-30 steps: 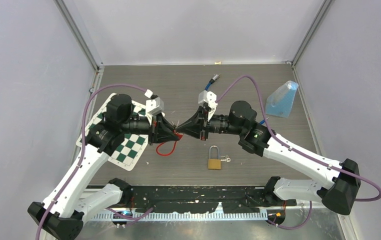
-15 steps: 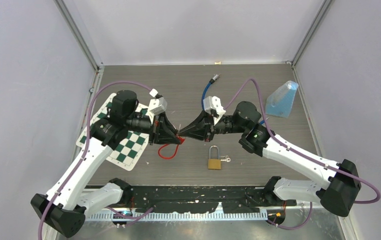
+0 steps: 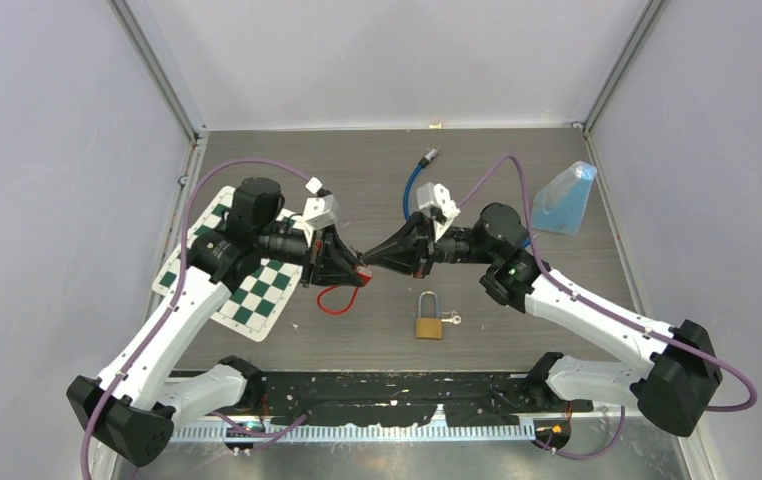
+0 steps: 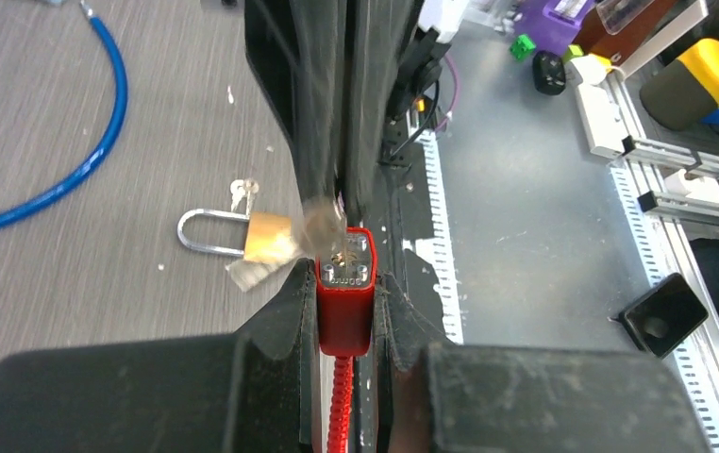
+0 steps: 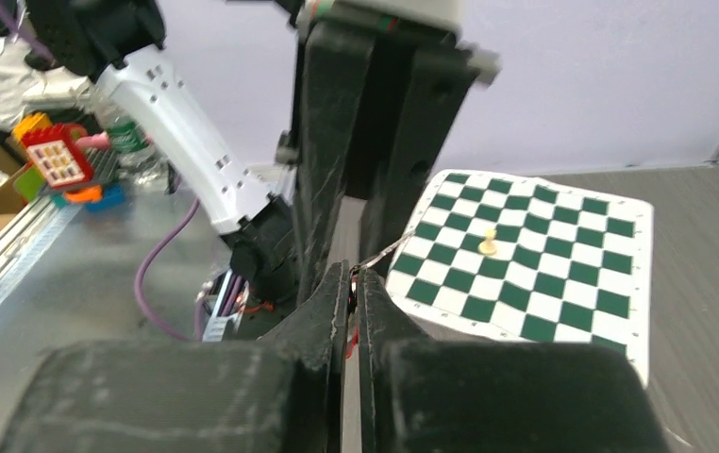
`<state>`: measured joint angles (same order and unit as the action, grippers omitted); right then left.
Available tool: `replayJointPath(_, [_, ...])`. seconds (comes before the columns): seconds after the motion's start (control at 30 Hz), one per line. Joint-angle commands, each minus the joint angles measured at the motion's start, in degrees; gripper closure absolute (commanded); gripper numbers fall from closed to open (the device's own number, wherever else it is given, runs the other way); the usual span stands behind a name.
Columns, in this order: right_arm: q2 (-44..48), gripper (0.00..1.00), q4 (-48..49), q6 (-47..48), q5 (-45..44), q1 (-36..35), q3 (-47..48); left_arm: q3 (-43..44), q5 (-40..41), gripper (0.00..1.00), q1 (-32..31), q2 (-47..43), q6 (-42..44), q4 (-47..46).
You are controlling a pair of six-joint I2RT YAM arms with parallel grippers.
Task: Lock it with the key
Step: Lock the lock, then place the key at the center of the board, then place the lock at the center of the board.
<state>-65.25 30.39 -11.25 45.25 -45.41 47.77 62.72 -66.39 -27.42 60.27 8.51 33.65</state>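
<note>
A red lock (image 4: 344, 302) with a red cable hanging below it is clamped between my left gripper's (image 4: 344, 276) fingers, its keyhole face pointing away. My left gripper is shut on it. My right gripper (image 3: 369, 262) meets it tip to tip above the table, shut on a small silver key (image 4: 323, 219) that looks blurred right at the lock's face. In the right wrist view the right gripper (image 5: 353, 274) shows closed fingers with a thin wire ring (image 5: 382, 253) sticking out at the tips. The red cable (image 3: 332, 298) hangs in a loop above the table.
A brass padlock (image 3: 429, 322) with small keys (image 3: 451, 319) lies near the front, below the grippers. A green-and-white chessboard (image 3: 247, 290) with a pawn (image 5: 489, 243) lies left. A blue cable (image 3: 413, 185) and a clear blue bag (image 3: 565, 198) sit further back.
Both arms have shifted and their wrists have turned. The two gripper tips stay together and have drifted slightly right and toward the front. Both grips are unchanged.
</note>
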Motion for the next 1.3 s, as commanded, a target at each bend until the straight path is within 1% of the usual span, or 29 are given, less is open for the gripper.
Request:
replayJointPath(0.0, [3.5,0.95,12.2,-6.5,-2.6,2.8,4.4,-1.2,4.9,1.0,-0.3,0.6,4.4,6.5])
replayJointPath(0.1, [2.7,0.95,13.5,-11.1,-2.5,4.6,4.8,-1.5,4.9,1.0,-0.4,0.4,5.3,7.2])
replayJointPath(0.2, [2.1,0.95,15.9,-13.1,-2.2,5.6,4.8,-1.9,5.8,1.0,-0.4,0.2,4.1,5.7])
replayJointPath(0.4, [2.1,0.95,11.1,-13.7,-8.3,7.0,4.5,-1.9,9.9,1.0,-0.4,-1.2,1.6,2.6])
replayJointPath(0.47, [2.6,0.95,8.5,-14.4,-12.3,7.7,3.9,-2.8,11.8,1.0,-0.3,-2.2,0.0,0.3])
replayJointPath(0.5, [2.9,0.95,5.4,-14.6,-15.2,8.1,3.8,-3.1,12.6,1.0,-0.4,-2.6,-0.8,-0.7])
replayJointPath(0.53, [3.4,0.95,3.5,-14.6,-16.8,8.2,3.9,-3.6,14.2,1.0,-0.4,-3.1,-2.5,-2.5])
replayJointPath(0.57, [3.6,0.95,-1.9,-14.6,-20.8,8.3,4.7,-4.2,15.7,1.0,-0.4,-3.4,-4.4,-4.0])
replayJointPath(0.6, [3.6,0.95,-4.9,-14.5,-24.7,8.4,5.3,-4.5,17.6,1.0,-0.3,-3.5,-6.3,-5.2])
replayJointPath(0.63, [3.4,0.95,-10.7,-14.4,-26.4,8.4,6.6,-4.9,19.8,1.0,-0.3,-3.5,-7.8,-6.6])
replayJointPath(0.67, [3.0,0.95,-13.3,-14.4,-29.4,8.4,7.1,-5.3,22.4,1.0,-0.3,-3.4,-12.0,-7.8])
replayJointPath(0.73, [2.2,0.95,-19.9,-15.1,-32.3,8.4,7.4,-7.1,28.9,1.0,-0.4,-2.8,-18.2,-11.4])
replayJointPath(0.8, [1.3,0.95,-21.3,-16.2,-34.0,8.4,6.1,-9.6,33.3,1.0,-0.3,-1.6,-25.2,-16.1])
replayJointPath(0.9, [-1.6,0.95,-22.1,-18.2,-34.2,8.2,4.1,-14.3,36.3,1.0,-0.3,1.8,-33.8,-22.5])
replayJointPath(0.93, [-2.3,0.95,-22.3,-19.0,-34.1,7.9,3.2,-15.7,36.8,1.0,-0.3,3.1,-36.0,-23.6])
replayJointPath(1.0, [-4.6,0.95,-22.7,-19.4,-34.2,6.8,2.3,-17.9,38.5,1.0,-0.3,5.3,-37.5,-24.8])
replayJointPath(1.07, [-7.5,0.95,-23.0,-19.1,-34.8,4.9,1.6,-19.4,42.8,1.0,-0.2,6.6,-37.3,-23.6])
replayJointPath(1.1, [-9.3,0.95,-23.0,-18.7,-35.4,4.1,1.5,-20.3,43.9,1.0,0.0,7.0,-37.3,-23.9])
replayJointPath(1.17, [-12.1,0.95,-23.2,-18.2,-36.7,0.2,1.4,-21.5,44.2,1.0,0.4,8.1,-37.4,-24.2])
replayJointPath(1.27, [-15.5,0.95,-22.2,-18.6,-39.4,-3.2,0.6,-22.6,47.8,1.0,0.9,9.1,-36.9,-22.4])
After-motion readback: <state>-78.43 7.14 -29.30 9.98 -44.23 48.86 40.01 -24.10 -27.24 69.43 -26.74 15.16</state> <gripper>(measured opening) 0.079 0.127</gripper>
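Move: The left hand holds the red lock about 2 cm to its right, beyond the fingertips; the key in the right hand's fingers is some 4 cm to the left hand's right, 2 cm above. From the right hand, the lock lies about 3 cm left, 1 back and 3 below. The brass padlock is roughly 11 cm right of the right hand, 5 ahead and 33 below; the chessboard's middle is about 19 cm ahead of the left hand, 21 left, 30 below. The hands part, freeing the key from the lock, then both sink some 16–19 cm and go forward, tipping downward. ##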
